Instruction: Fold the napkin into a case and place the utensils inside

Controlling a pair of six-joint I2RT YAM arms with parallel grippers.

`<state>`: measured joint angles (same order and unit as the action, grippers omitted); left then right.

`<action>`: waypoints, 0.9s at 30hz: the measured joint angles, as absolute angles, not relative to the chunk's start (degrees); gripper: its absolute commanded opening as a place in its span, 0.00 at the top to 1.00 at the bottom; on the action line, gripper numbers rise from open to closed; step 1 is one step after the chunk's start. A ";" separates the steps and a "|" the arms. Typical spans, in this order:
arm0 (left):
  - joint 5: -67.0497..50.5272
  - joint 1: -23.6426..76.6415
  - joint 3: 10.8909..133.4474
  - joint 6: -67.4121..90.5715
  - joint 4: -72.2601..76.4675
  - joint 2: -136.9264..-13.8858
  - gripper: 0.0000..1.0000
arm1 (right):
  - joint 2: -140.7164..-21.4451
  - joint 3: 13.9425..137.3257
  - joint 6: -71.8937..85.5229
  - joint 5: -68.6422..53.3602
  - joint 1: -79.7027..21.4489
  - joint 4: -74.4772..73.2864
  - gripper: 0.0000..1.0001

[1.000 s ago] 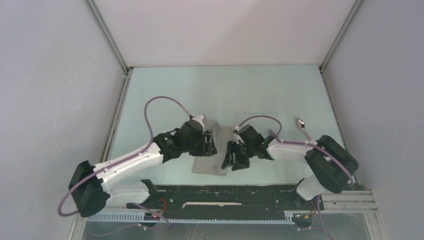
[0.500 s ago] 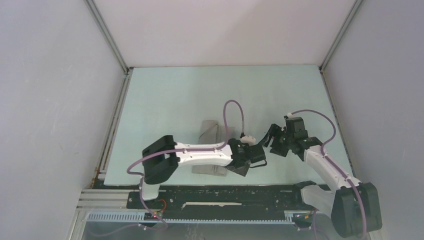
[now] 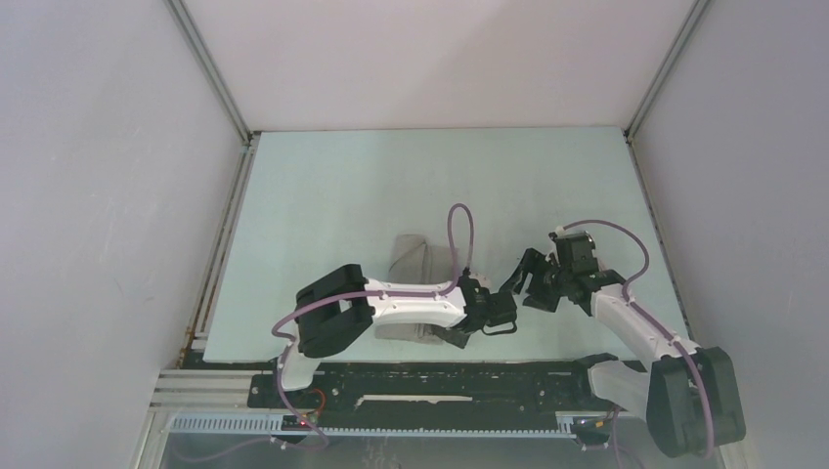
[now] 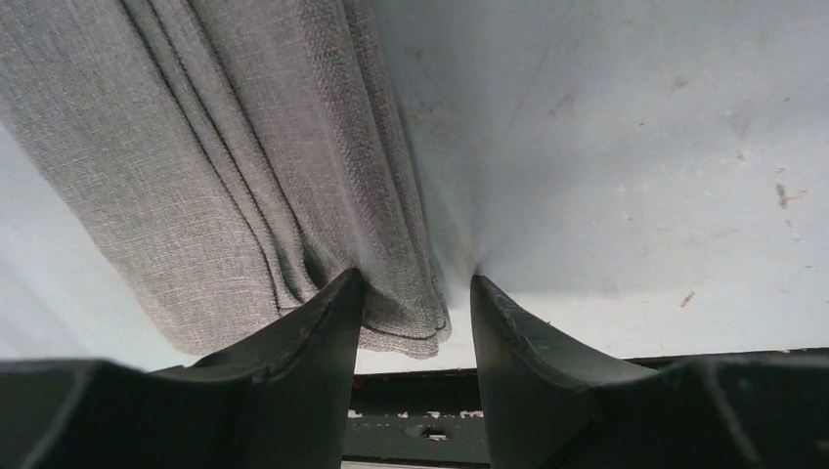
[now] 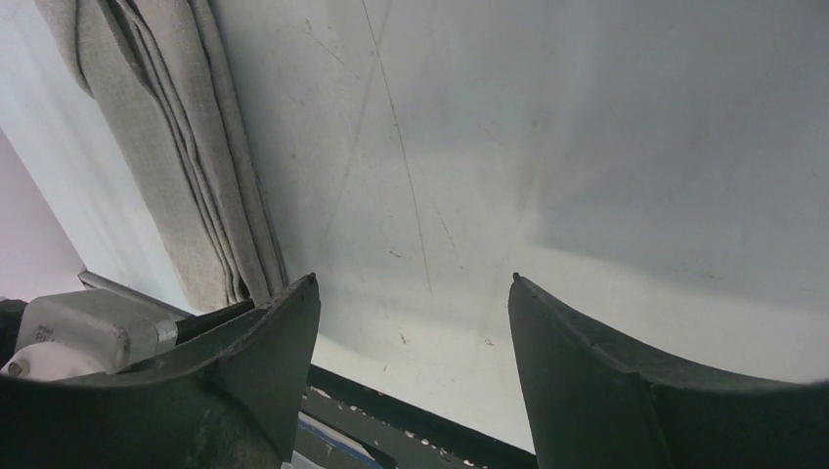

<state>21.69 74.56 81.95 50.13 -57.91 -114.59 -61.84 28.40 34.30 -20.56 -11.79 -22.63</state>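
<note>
The napkin (image 3: 409, 258) lies folded into a narrow, layered case shape near the table's front, its near half under my left arm. In the left wrist view the napkin (image 4: 196, 166) fills the upper left, and its near right corner sits between the fingers of my left gripper (image 4: 415, 283). The jaws stand apart, the left finger touching the cloth. That left gripper (image 3: 457, 335) points toward the front edge. My right gripper (image 3: 521, 282) hovers open over bare table just right of the napkin (image 5: 166, 147). Nothing is between the fingers of the right gripper (image 5: 413, 278). The utensils are hidden.
A black rail (image 3: 440, 376) runs along the table's near edge, close beyond the left fingertips. Grey walls close the left, right and far sides. Purple cables (image 3: 459, 234) loop above both wrists. My left arm's white link (image 5: 78, 332) shows at the right wrist view's lower left.
My left arm moved from above the napkin down to its near right corner, and its jaws narrowed. My right arm pulled back to the right and its jaws widened.
</note>
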 measured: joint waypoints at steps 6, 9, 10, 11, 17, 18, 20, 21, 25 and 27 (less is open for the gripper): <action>21.69 74.56 82.04 50.17 -57.65 -115.28 0.66 | -63.57 28.40 34.28 -21.71 -13.30 -20.27 0.17; 21.89 74.54 80.64 50.19 -56.69 -114.72 0.84 | -66.39 28.38 34.24 -24.67 -14.63 -17.78 0.14; 21.89 74.48 79.99 50.35 -56.27 -114.24 0.88 | -67.51 28.36 34.35 -25.91 -14.76 -16.67 0.13; 21.82 74.30 78.85 50.39 -55.53 -113.47 0.91 | -69.01 28.23 34.54 -27.79 -14.76 -14.92 0.11; 19.73 71.50 71.33 49.54 -51.83 -104.38 1.00 | -78.48 27.73 39.09 -36.97 -15.22 -1.96 0.03; 19.20 70.96 70.65 49.47 -51.46 -102.67 1.00 | -79.75 27.73 40.14 -38.02 -15.64 0.32 0.01; 17.47 69.34 68.69 49.06 -49.60 -98.00 1.00 | -82.74 27.73 43.18 -39.68 -17.50 5.96 0.00; 16.84 68.73 68.03 48.99 -49.04 -96.16 1.00 | -84.23 27.73 44.66 -40.32 -18.79 8.75 0.00; 14.63 66.46 65.89 48.47 -46.92 -90.96 1.00 | -90.39 28.36 51.07 -42.44 -23.57 19.05 0.00; 13.89 66.06 65.06 48.01 -46.28 -90.19 1.00 | -94.02 29.15 54.59 -43.22 -25.41 24.71 0.01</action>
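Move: My left fingers straddle the napkin's near right corner, which lies right at them, about 1 cm down; the napkin's middle is some 10 cm ahead and 8 cm left, and the near table edge about 5 cm back. My open right hand faces the middle of the napkin's right edge, roughly 14 cm to its left, 1 cm back and 4 cm below it; the napkin's middle is about 23 cm left of that hand, level with it. I shut my left fingers on the napkin's near right corner, edging left, then lift it about 6 cm with a little forward drift, the fingertips tilting some 20 degrees towards the right. Meanwhile my right hand sweeps about 14 cm left, low over the table, to the napkin's right edge, opening wider and leaning over so that its fingers point more to the left. ##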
